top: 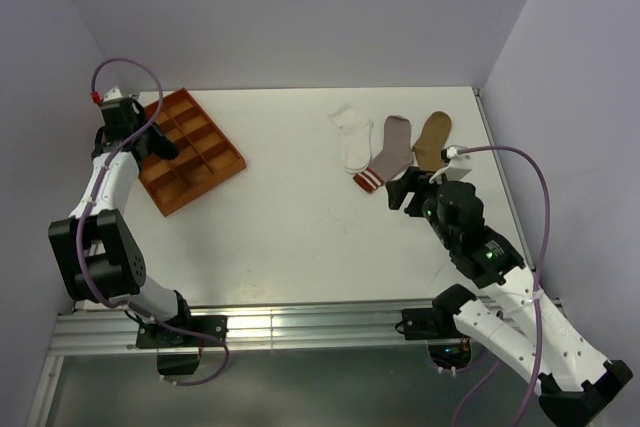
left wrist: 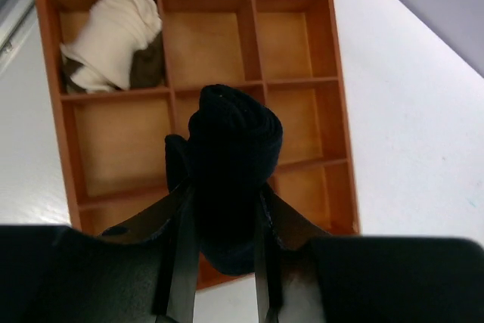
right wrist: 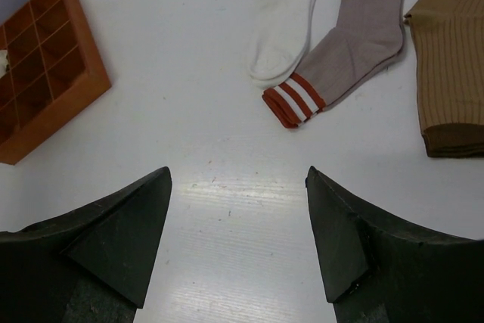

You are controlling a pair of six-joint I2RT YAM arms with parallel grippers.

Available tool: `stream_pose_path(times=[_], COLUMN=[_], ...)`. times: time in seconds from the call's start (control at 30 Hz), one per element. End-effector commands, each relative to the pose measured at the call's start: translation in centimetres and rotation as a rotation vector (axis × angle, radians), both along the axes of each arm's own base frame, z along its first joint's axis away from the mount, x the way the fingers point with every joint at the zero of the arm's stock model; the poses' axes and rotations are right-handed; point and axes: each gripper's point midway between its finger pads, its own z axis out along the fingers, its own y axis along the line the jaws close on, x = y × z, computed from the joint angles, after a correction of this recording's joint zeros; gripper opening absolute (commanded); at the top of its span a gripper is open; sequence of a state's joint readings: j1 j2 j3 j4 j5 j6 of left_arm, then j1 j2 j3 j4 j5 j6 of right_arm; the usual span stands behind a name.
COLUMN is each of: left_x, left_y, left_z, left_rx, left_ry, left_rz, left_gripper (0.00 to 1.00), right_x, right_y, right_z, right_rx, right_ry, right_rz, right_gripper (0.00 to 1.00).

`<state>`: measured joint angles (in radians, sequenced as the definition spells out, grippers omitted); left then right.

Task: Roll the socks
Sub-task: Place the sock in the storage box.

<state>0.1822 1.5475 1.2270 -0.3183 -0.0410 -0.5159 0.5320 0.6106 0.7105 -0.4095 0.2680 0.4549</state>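
Observation:
My left gripper (left wrist: 225, 194) is shut on a rolled black sock (left wrist: 234, 141) and holds it above the orange compartment tray (left wrist: 338, 96). A rolled cream sock and a dark olive-brown one lie in a compartment at the upper left of the left wrist view. Three socks lie flat at the far right of the table: white (top: 355, 137), grey with a red-striped cuff (top: 392, 152) and tan (top: 432, 139). My right gripper (right wrist: 238, 175) hangs open and empty over bare table just in front of the grey sock's cuff (right wrist: 293, 100).
The tray (top: 240, 160) sits at an angle at the table's far left, under the left gripper (top: 158, 143). The right gripper (top: 405, 190) is near the table's right edge. Purple walls close in the back and both sides.

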Motion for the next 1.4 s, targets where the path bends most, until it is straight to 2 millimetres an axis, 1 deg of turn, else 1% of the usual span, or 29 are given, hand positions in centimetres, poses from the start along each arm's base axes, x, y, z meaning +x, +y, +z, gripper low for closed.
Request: stream_pose_path(times=[0.0,0.07,0.1,0.13,0.23,0.3,0.33,0.4,0.47,0.5,0.6,0.83,0.87,0.9,1.03,1.17,1.27,1.3,1.37], left_x=[1.5,1.3,1.5,1.5,1.8,2.0,2.1,2.3,2.5,2.6,2.5,2.0,2.0,1.9,1.2,0.4,-0.2,-0.4,-0.6], left_y=[1.8,2.5,3.1,3.7,4.6,4.8,5.2,5.3,5.9,6.0,6.2,7.2,7.1,7.1,6.6,7.2,7.1,7.0,7.0], left_z=[2.1,0.8,0.8,-0.5,-1.8,-1.5,-0.8,-0.7,-1.3,-2.0,-2.8,-6.5,-6.7,-7.4,-8.4,-9.1,-10.1,-10.8,-11.3], left_rx=[0.145,0.181,0.235,0.248,0.295,0.314,0.337,0.377,0.413,0.421,0.446,0.478,0.476,0.465,0.433,0.436,0.413,0.401,0.392], left_ry=[-0.185,-0.197,-0.205,-0.176,-0.147,-0.169,-0.196,-0.202,-0.173,-0.155,-0.142,-0.050,-0.046,-0.031,-0.009,0.044,0.083,0.105,0.137], left_rz=[-0.134,-0.164,-0.185,-0.197,-0.263,-0.290,-0.290,-0.311,-0.318,-0.340,-0.366,-0.374,-0.382,-0.389,-0.401,-0.369,-0.373,-0.381,-0.389], left_gripper=[0.00,0.00,0.00,0.00,0.00,0.00,0.00,0.00,0.00,0.00,0.00,0.00,0.00,0.00,0.00,0.00,0.00,0.01,0.00], right_x=[0.7,0.7,0.8,0.8,0.8,0.9,0.9,0.9,1.1,1.2,1.3,1.6,1.6,1.7,1.8,1.8,1.7,1.7,1.6], right_y=[0.1,0.2,0.2,0.1,-0.1,-0.1,-0.2,-0.1,0.0,0.0,0.1,0.3,0.2,0.2,0.2,0.2,0.2,0.1,0.0], right_z=[0.6,0.5,0.4,0.3,0.2,0.1,-0.1,-0.2,-0.4,-0.5,-0.8,-1.1,-1.1,-1.2,-1.3,-1.3,-1.2,-1.2,-1.1], right_rx=[-0.017,-0.022,-0.028,-0.031,-0.039,-0.048,-0.051,-0.055,-0.059,-0.063,-0.072,-0.085,-0.088,-0.091,-0.098,-0.097,-0.094,-0.095,-0.093], right_ry=[-0.042,-0.040,-0.040,-0.040,-0.036,-0.029,-0.024,-0.020,-0.018,-0.015,-0.006,0.002,0.004,0.006,0.010,0.007,0.004,0.002,-0.004], right_rz=[0.009,0.014,0.013,0.012,0.004,0.001,0.000,0.002,0.004,0.004,0.003,0.010,0.007,0.008,0.006,0.005,0.006,0.002,-0.002], right_gripper=[0.79,0.79,0.79,0.79,0.79,0.79,0.79,0.79,0.79,0.79,0.79,0.78,0.78,0.78,0.78,0.78,0.78,0.78,0.78])
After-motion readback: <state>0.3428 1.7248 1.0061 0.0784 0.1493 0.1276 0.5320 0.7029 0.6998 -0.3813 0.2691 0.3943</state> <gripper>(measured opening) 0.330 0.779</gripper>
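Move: The left hand already holds the rolled black sock; the empty compartment it goes for lies about 7 cm to its left, nearly straight ahead (1 cm), some 15 cm below. The cream sock's compartment is about 6 cm ahead, 11 cm left and as low. The storage box's middle lies roughly 4 cm ahead and 2 cm left, also 15 cm down. From the idle right hand the empty compartment is about 20 cm ahead, 60 cm left and 22 cm below. Down by about 10 cm and leftward, the left hand brings the held black sock over the empty compartment on the near side of the cream sock; the leftward travel comes mostly first, and a brief 1 cm rise interrupts the descent. Meanwhile the wrist turns some 20 degrees clockwise and rolls its left side up; the fingers keep their hold. The right hand, open and empty, sinks about 2 cm. ##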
